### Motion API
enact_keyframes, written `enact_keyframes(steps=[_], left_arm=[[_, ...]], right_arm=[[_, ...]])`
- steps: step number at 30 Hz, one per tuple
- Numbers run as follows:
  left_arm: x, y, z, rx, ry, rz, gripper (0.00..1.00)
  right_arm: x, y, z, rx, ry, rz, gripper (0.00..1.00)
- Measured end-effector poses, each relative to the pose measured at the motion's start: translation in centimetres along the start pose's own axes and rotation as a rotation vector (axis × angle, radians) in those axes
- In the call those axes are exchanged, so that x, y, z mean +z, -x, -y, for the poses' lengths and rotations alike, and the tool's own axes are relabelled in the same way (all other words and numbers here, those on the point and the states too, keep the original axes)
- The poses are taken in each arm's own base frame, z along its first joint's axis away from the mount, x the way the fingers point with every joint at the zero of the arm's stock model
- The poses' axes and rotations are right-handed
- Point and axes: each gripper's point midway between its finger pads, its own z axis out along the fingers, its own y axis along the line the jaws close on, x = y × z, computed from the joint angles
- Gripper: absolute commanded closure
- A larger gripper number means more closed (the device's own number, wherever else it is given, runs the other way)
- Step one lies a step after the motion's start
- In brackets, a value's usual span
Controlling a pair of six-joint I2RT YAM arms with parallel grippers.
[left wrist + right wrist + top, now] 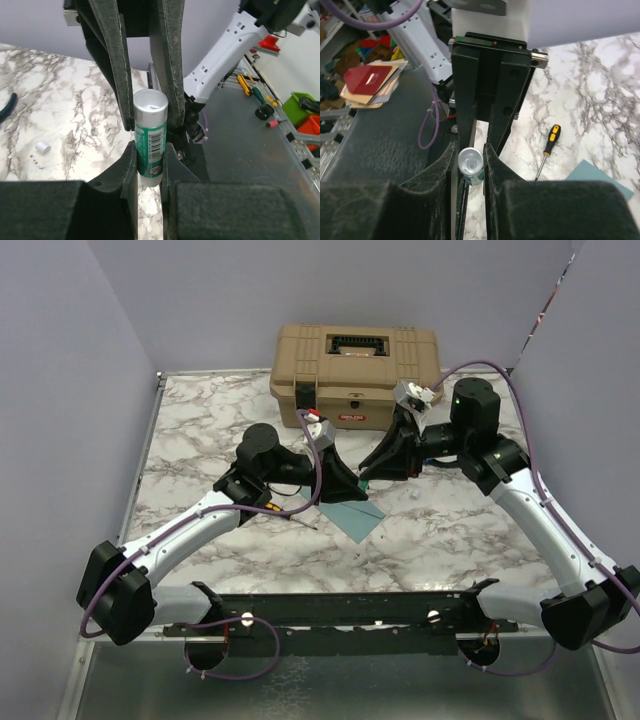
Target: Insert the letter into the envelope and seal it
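Note:
A green-and-white glue stick [150, 145] is held above the table between both grippers. My left gripper [150, 150] is shut on its lower body. My right gripper [470, 150] faces it from the other side and is shut on the stick's silver end [470, 162]. In the top view the two grippers [340, 480] [385, 465] meet tip to tip over the table's middle. The teal envelope [352, 515] lies flat on the marble just below them, and one corner of it [592, 175] shows in the right wrist view. The letter is out of view.
A tan toolbox [355, 375] stands at the back of the table. A yellow-and-black screwdriver [549, 145] lies left of the envelope, near the left arm. A small white cylinder [43, 147] rests on the marble. Grey walls enclose the table.

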Motion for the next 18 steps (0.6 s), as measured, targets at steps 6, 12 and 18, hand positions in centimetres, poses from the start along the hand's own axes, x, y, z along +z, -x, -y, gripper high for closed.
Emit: enact_keyframes(steps=[6, 12, 18], left_arm=[[0.1, 0.3, -0.1, 0.024, 0.009, 0.009, 1.0], [0.1, 1.5, -4.0, 0.01, 0.232, 0.089, 1.0], [-0.5, 1.7, -7.6, -0.05, 0.416, 0.142, 1.0]], right_arm=[[0.4, 0.3, 1.5, 0.057, -0.083, -0.006, 0.38], [-0.2, 0.8, 9.8, 0.328, -0.566, 0.052, 0.38], [-1.6, 0.3, 12.3, 0.433, -0.772, 0.113, 0.42]])
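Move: The glue stick stands upright between both hands: its middle is about 1 cm above the left hand's point and some 3 cm below the right's, otherwise level with both. From the right hand, the envelope lies on the table roughly 30 cm below, about 9 cm ahead and 3 cm left. The small white cap lies some 13 cm ahead and 13 cm right, the screwdriver about 7 cm ahead and 16 cm left. Right hand releases the glue stick, swings forward 12 cm turning clockwise; left carries the stick forward 8 cm. ##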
